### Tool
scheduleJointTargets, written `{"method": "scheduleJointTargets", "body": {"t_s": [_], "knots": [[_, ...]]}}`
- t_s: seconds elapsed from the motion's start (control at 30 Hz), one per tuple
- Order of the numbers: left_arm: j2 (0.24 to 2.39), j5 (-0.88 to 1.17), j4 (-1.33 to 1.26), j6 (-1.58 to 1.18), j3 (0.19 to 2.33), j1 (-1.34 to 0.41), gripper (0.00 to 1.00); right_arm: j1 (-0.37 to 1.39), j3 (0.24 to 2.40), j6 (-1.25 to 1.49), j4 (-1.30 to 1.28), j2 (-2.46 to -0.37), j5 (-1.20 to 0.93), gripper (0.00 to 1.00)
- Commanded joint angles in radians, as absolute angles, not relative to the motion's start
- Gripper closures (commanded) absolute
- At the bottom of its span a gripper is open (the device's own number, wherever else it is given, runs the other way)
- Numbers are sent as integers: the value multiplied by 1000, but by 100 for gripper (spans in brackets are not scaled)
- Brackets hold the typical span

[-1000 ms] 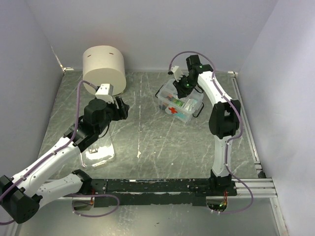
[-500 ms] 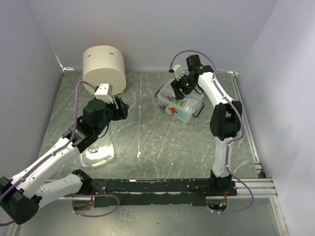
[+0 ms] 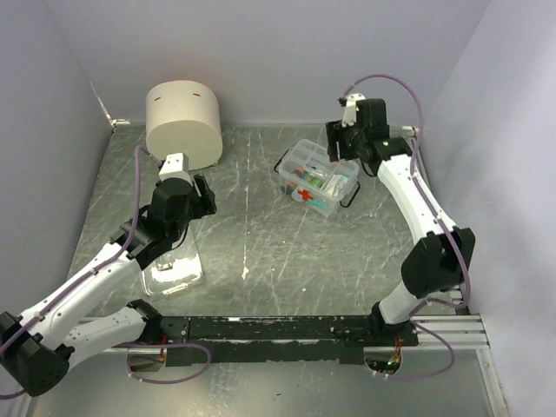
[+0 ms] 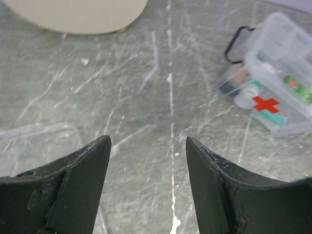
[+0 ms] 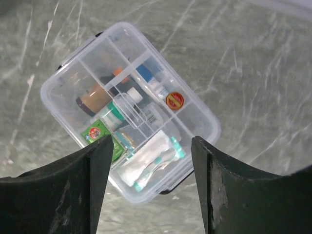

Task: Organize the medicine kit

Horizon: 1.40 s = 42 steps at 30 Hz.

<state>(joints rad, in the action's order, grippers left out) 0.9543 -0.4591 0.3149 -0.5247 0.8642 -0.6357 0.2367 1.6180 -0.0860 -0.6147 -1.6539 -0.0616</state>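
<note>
The medicine kit [image 3: 317,178] is a small clear box with a red cross on its side and black handles, standing lidless toward the back of the table, a little right of the middle. In the right wrist view the kit [image 5: 129,107] holds a brown bottle, a green packet, a round red tin and white sachets in its compartments. My right gripper [image 3: 341,144] hovers above the kit's far right side, open and empty [image 5: 152,141]. My left gripper [image 3: 206,196] is open and empty over bare table at the left [image 4: 147,141], with the kit [image 4: 278,73] well off to its right.
A large cream cylinder [image 3: 182,122] stands at the back left. A clear plastic lid [image 3: 174,269] lies flat under the left arm. A black rail [image 3: 287,330] runs along the near edge, and walls close in the table on three sides.
My right gripper has opened, risen out of the kit and drawn back toward the far right. The left gripper has shifted slightly left.
</note>
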Motion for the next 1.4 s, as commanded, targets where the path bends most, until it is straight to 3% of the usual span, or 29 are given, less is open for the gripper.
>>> {"method": "scheduleJointTargets", "body": {"t_s": [0.0,0.13,0.43,0.67,1.1,1.37], "knots": [[969,-552,441,-659,863,-634,26,235,1424,284,-456,-1561,131,38],[976,-610,480,-756,823,-627,25,234,1296,489,-475,-1519,293,41],[1092,-562,477,-770,817,-558,25,172,1220,653,-373,-1567,241,50],[1132,-467,419,-742,821,-484,25,136,1255,664,-345,-1656,215,52],[1180,-440,408,-791,794,-443,24,109,1213,526,-319,-1686,55,74],[1200,-426,404,-810,771,-442,24,110,1158,451,-314,-1632,-87,76]]}}
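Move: The medicine kit box stands under my right hand and slightly to its left: its middle is about 3 cm left, hardly ahead or back, and some 16 cm below. Its right end wall lies about 6 cm to my right, 1 cm back and 14 cm down. The black handle on that end is 4 cm back, 7 cm right and 16 cm below. From my left hand the box is about 11 cm ahead, 27 cm right and 15 cm lower. I bring my right hand down some 13 cm and about 7 cm right, swinging back and then forward again, turning clockwise about 45 degrees and rolling my fingers astride the box's right end wall. There I narrow them to pinch the wall near its far corner, my grip tightening, and swing slightly left and counter-clockwise. My empty left hand sinks about 12 cm and 5 cm left, tipping down beside the clear tray. ##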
